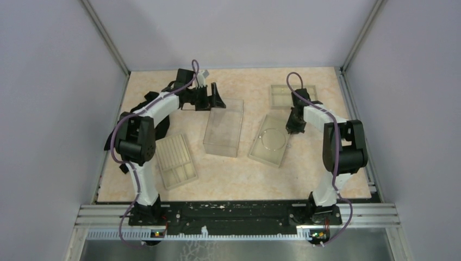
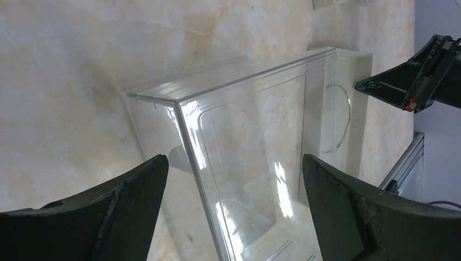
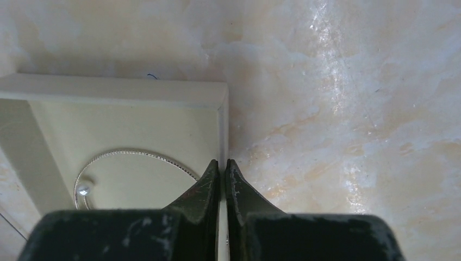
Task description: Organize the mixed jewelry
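A thin silver hoop [image 1: 273, 138] with a small bead clasp lies in a shallow beige tray [image 1: 265, 156] right of centre. In the right wrist view the hoop [image 3: 136, 155] curves across the tray floor just left of my fingers. My right gripper [image 1: 291, 129] [image 3: 223, 162] is shut on the tray's side wall [image 3: 222, 125], one finger inside and one outside. My left gripper [image 1: 217, 98] [image 2: 234, 160] stands wide open at the far end of the clear plastic box [image 1: 224, 128] [image 2: 244, 119], holding nothing. Few tiny pieces can be made out.
A ridged beige tray [image 1: 175, 160] lies at the near left by the left arm. A compartmented beige tray [image 1: 282, 95] sits at the back right behind the right gripper. The left wrist view shows the right gripper [image 2: 413, 81] beyond the box.
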Robot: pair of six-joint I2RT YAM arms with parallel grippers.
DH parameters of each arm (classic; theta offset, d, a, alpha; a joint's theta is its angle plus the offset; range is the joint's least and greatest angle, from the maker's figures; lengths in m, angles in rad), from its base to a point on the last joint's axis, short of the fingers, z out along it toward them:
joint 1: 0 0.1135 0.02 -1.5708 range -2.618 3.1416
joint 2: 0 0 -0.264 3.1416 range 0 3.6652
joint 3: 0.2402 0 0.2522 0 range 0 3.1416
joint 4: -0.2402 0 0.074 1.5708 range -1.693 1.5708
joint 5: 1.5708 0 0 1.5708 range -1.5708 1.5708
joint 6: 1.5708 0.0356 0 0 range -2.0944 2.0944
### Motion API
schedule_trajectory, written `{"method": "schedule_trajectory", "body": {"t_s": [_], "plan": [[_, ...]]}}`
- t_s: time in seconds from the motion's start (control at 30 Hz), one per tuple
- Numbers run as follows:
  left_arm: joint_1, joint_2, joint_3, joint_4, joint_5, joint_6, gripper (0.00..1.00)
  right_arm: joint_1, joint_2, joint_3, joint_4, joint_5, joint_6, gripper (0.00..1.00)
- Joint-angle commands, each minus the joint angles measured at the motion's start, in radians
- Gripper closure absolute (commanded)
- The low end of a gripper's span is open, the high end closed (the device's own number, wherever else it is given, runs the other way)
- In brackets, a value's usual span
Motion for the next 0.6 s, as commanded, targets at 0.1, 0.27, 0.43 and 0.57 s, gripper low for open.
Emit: {"method": "schedule_trajectory", "body": {"t_s": [0.1, 0.27, 0.43, 0.57], "plan": [[-0.045, 0.074, 0.106, 0.062, 0.086, 0.012, 0.02, -0.004, -0.022, 0.02, 0.016, -0.08, -0.085, 1.0], [-0.071, 0.1, 0.143, 0.065, 0.12, -0.003, 0.02, -0.004, -0.045, 0.016, -0.007, -0.11, -0.11, 1.0], [-0.079, 0.088, 0.132, 0.064, 0.125, -0.014, 0.02, -0.002, -0.094, -0.017, -0.021, -0.164, -0.085, 1.0], [-0.081, 0.056, 0.097, 0.072, 0.123, -0.027, 0.02, 0.009, -0.123, -0.042, -0.018, -0.193, -0.062, 1.0]]}}
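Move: The clear box lies under the left hand's open fingers, which span its far end. Its middle is about 11 cm back, 2 cm right and 6 cm below that hand, and the tray holding the round necklace is roughly 17 cm back and 21 cm right. The right hand already pinches the tray's right wall, with the tray's middle about 7 cm left and 4 cm back. From that hand the small sectioned tray is some 16 cm ahead and 2 cm right, the clear box 27 cm left and 1 cm ahead. With its fingers still wide open astride the far end of the clear box, the left hand sweeps about 5 cm to the right, swivelling slightly clockwise and pushing that end along towards the tray. Meanwhile the right hand keeps its shut pinch on the tray's right wall and draws it left and back by some 2 cm each way, turning about 5 to 10 degrees counter-clockwise. ##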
